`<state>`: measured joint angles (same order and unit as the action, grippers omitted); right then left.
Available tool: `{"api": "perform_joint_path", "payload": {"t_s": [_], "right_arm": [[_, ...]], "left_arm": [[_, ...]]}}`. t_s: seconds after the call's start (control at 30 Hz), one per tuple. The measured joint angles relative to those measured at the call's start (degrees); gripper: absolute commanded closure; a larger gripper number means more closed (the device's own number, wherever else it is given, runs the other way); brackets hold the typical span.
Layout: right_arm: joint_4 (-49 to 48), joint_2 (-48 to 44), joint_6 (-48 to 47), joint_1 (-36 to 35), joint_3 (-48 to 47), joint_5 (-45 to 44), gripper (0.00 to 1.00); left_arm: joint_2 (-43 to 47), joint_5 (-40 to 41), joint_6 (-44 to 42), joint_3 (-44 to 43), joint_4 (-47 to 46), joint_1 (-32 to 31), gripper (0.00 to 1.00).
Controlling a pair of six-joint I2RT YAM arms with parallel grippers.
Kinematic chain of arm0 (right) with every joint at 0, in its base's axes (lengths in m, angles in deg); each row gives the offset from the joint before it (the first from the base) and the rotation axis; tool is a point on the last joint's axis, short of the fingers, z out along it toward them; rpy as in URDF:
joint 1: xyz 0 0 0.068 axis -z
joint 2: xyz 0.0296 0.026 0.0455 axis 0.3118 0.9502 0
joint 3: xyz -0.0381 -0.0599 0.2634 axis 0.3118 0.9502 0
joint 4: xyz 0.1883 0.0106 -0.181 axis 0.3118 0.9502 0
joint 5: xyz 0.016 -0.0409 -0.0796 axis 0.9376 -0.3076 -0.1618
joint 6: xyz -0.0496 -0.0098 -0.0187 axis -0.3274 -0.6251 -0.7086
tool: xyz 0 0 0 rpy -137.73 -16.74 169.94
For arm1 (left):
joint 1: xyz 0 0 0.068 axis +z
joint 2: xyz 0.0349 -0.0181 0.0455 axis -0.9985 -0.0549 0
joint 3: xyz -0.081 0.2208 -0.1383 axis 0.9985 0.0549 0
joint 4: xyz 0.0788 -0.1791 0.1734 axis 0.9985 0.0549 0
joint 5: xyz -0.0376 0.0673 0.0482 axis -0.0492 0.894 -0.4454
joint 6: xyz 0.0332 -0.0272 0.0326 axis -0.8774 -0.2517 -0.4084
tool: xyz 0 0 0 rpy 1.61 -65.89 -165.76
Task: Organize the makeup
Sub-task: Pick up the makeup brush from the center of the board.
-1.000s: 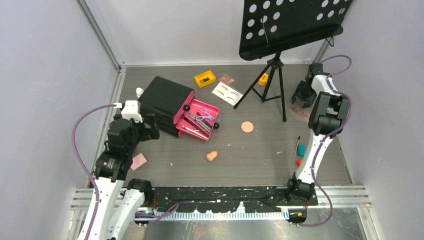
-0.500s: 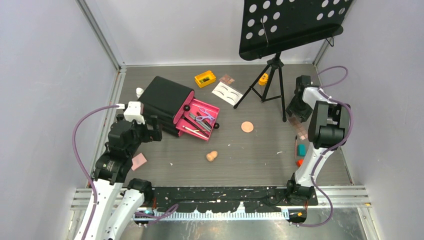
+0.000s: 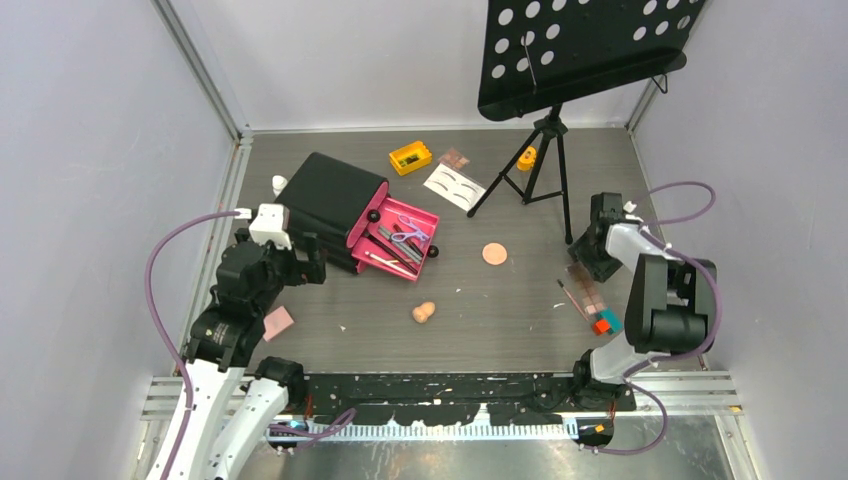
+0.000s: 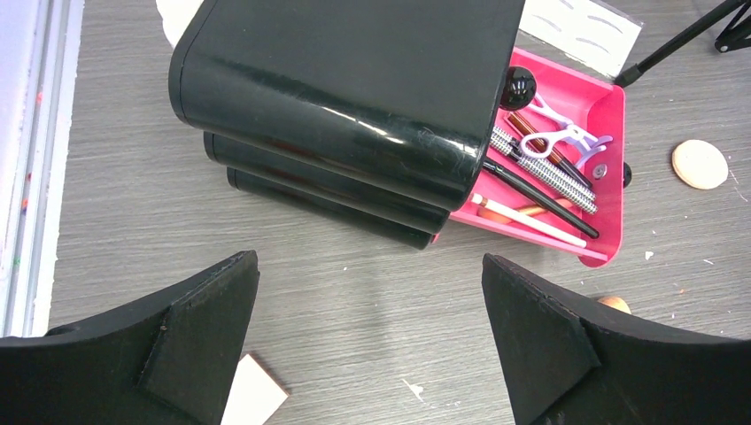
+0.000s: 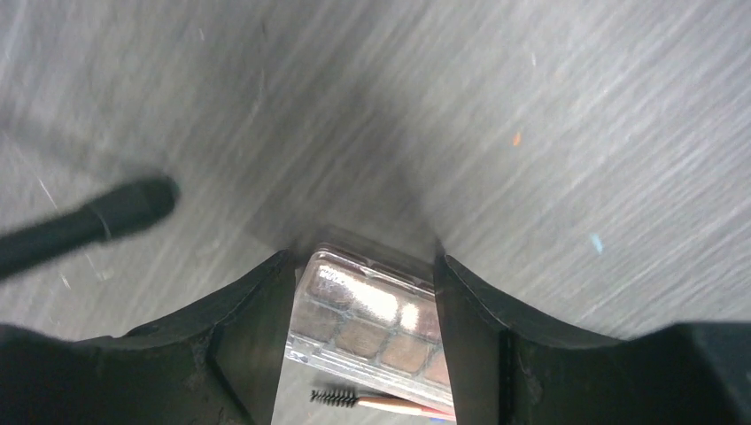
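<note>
My right gripper (image 3: 591, 270) is shut on a brown palette (image 3: 588, 291) in a clear case, low over the table at the right; the palette (image 5: 367, 319) fills the gap between both fingers (image 5: 257, 328). A thin spoolie brush (image 5: 354, 400) lies just under it. My left gripper (image 3: 306, 262) stands open and empty in front of the black chest (image 3: 330, 205), whose pink drawer (image 3: 428, 218) holds lilac scissors (image 4: 558, 140) and brushes (image 4: 540, 190). Loose on the table: two peach sponges (image 3: 494, 253) (image 3: 424, 312), the eyebrow card (image 3: 453, 187), a yellow block (image 3: 410, 157).
The music stand's tripod (image 3: 540, 165) stands at the back right, one leg close to my right gripper. Teal and red blocks (image 3: 605, 324) lie near the right arm. A pink square (image 3: 277, 322) lies by the left arm. A white bottle (image 3: 279, 184) sits behind the chest.
My right arm has swung from the far right corner toward the near side, and the brown palette has come along with it. The left arm has barely moved.
</note>
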<state>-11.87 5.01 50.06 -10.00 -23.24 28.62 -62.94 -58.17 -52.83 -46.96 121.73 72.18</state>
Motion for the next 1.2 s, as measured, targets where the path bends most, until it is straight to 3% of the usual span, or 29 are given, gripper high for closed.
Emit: {"api": "perform_joint_path", "payload": {"t_s": [0.43,0.67,1.03,1.2], "right_arm": [[2.4,-12.3,4.9,-8.9,10.4,3.8,0.37],[5.6,-13.2,6.7,-11.8,10.4,3.1,0.34],[10.4,-13.9,7.3,-11.7,4.6,-11.8,0.33],[11.2,-17.4,2.3,-11.9,3.5,-6.6,0.34]], "left_arm": [[0.3,0.1,0.0,0.0,0.0,0.0,0.00],[0.3,0.1,0.0,0.0,0.0,0.0,0.00],[0.2,0.1,0.0,0.0,0.0,0.0,0.00],[0.2,0.2,-0.1,0.0,0.0,0.0,0.00]]}}
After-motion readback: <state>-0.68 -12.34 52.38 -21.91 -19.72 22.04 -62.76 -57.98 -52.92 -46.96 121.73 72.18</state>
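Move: The palette lies flat at the right gripper's tips, its middle about 4 cm back from the hand point, neither left nor right of it, and 1 cm below. The makeup brush is 6 cm back and 3 cm left, the teal block 10 cm back and 5 cm right, the orange block 11 cm back and 3 cm right. From the left gripper, the palette is some 3 cm ahead, 50 cm right and 23 cm below. Keep the right fingers low at the palette's far end, about two-thirds open, and sweep it along the table some 7 cm left and 5 cm back, pushing it against the brush. Then come free, swing back right and lift about 5 cm, rolling the wrist a little, and finally drift slightly left and forward above the table. ##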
